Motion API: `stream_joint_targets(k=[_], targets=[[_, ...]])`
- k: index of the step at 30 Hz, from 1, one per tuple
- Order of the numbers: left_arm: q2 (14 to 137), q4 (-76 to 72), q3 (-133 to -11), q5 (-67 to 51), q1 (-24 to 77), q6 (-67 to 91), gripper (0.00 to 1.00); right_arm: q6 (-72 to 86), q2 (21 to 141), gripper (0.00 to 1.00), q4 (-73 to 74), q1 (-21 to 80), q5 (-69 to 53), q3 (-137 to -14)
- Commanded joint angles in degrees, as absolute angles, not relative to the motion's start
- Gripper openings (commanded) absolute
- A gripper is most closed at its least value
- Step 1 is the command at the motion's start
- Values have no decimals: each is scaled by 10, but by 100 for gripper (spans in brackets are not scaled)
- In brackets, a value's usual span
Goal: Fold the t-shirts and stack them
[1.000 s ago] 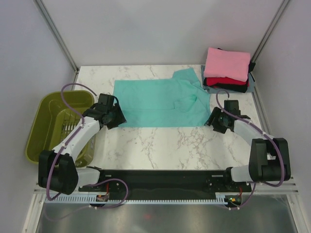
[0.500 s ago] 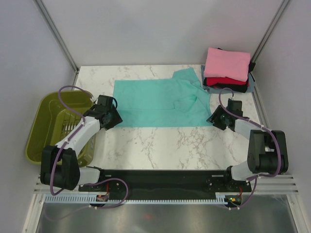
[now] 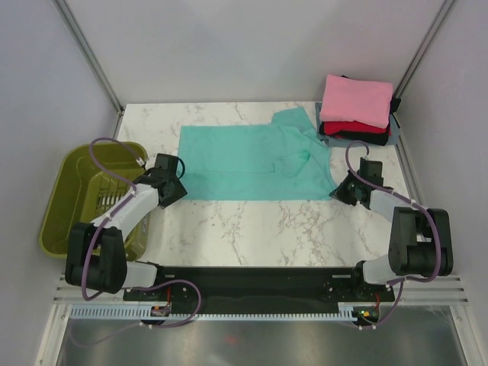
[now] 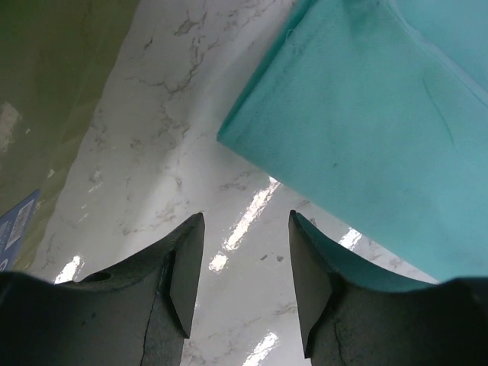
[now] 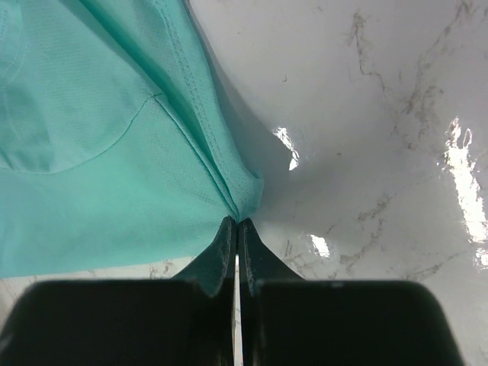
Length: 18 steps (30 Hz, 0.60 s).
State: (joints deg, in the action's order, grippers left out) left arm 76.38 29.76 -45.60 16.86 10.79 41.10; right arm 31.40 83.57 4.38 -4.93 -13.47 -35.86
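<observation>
A teal t-shirt (image 3: 244, 162) lies spread flat across the middle of the marble table. Its near right corner (image 5: 242, 200) is bunched and pinched in my right gripper (image 5: 236, 223), which is shut on it low over the table. My left gripper (image 4: 246, 229) is open just off the shirt's near left corner (image 4: 229, 137), with bare table between its fingers. Seen from above, the left gripper (image 3: 175, 187) and the right gripper (image 3: 339, 191) sit at the shirt's two near corners. Folded t-shirts (image 3: 357, 101) are stacked at the back right, pink on top of red, black and grey-blue.
An olive-green plastic basket (image 3: 67, 200) stands off the table's left edge, beside my left arm; its wall (image 4: 46, 76) fills the left of the left wrist view. Bare marble table (image 3: 259, 229) lies between the shirt and the arm bases.
My right gripper has closed on the teal shirt's near right corner. My left gripper has shifted slightly left and nearer, staying open by the near left corner.
</observation>
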Motion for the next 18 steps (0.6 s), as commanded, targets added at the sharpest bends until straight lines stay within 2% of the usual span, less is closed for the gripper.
stream_joint_targets(k=[1, 12, 18], targets=[[787, 272, -446, 222, 106, 448, 56, 307, 824, 0, 42, -54, -143, -357], [873, 207, -466, 240, 106, 466, 57, 300, 825, 0, 40, -54, -162, -354], [926, 217, -497, 223, 106, 454, 55, 304, 830, 0, 40, -54, -170, -360]])
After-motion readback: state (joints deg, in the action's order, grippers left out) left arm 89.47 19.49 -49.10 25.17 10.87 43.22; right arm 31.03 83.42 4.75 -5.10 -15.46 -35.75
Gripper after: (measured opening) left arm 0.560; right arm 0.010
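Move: The near-left corner of the folded turquoise t-shirt lies roughly 4 cm ahead of my open left hand, about 3 cm to its left and 4 cm below. The green bin is centred some 23 cm to the left of that hand and about 2 cm farther out. My right hand already has the near-right corner between its shut fingers. From it, the shirt stack lies about 26 cm ahead and 10 cm to the right. I bring my left hand to the shirt's near-left corner: first I sink about 2 cm, edging left, then sweep forward some 5 cm low over the cloth, still settling slightly. The wrist rolls and turns counter-clockwise a little, fingers staying open with the corner near the left fingertip. My right hand stays put, still pinching the near-right corner. ##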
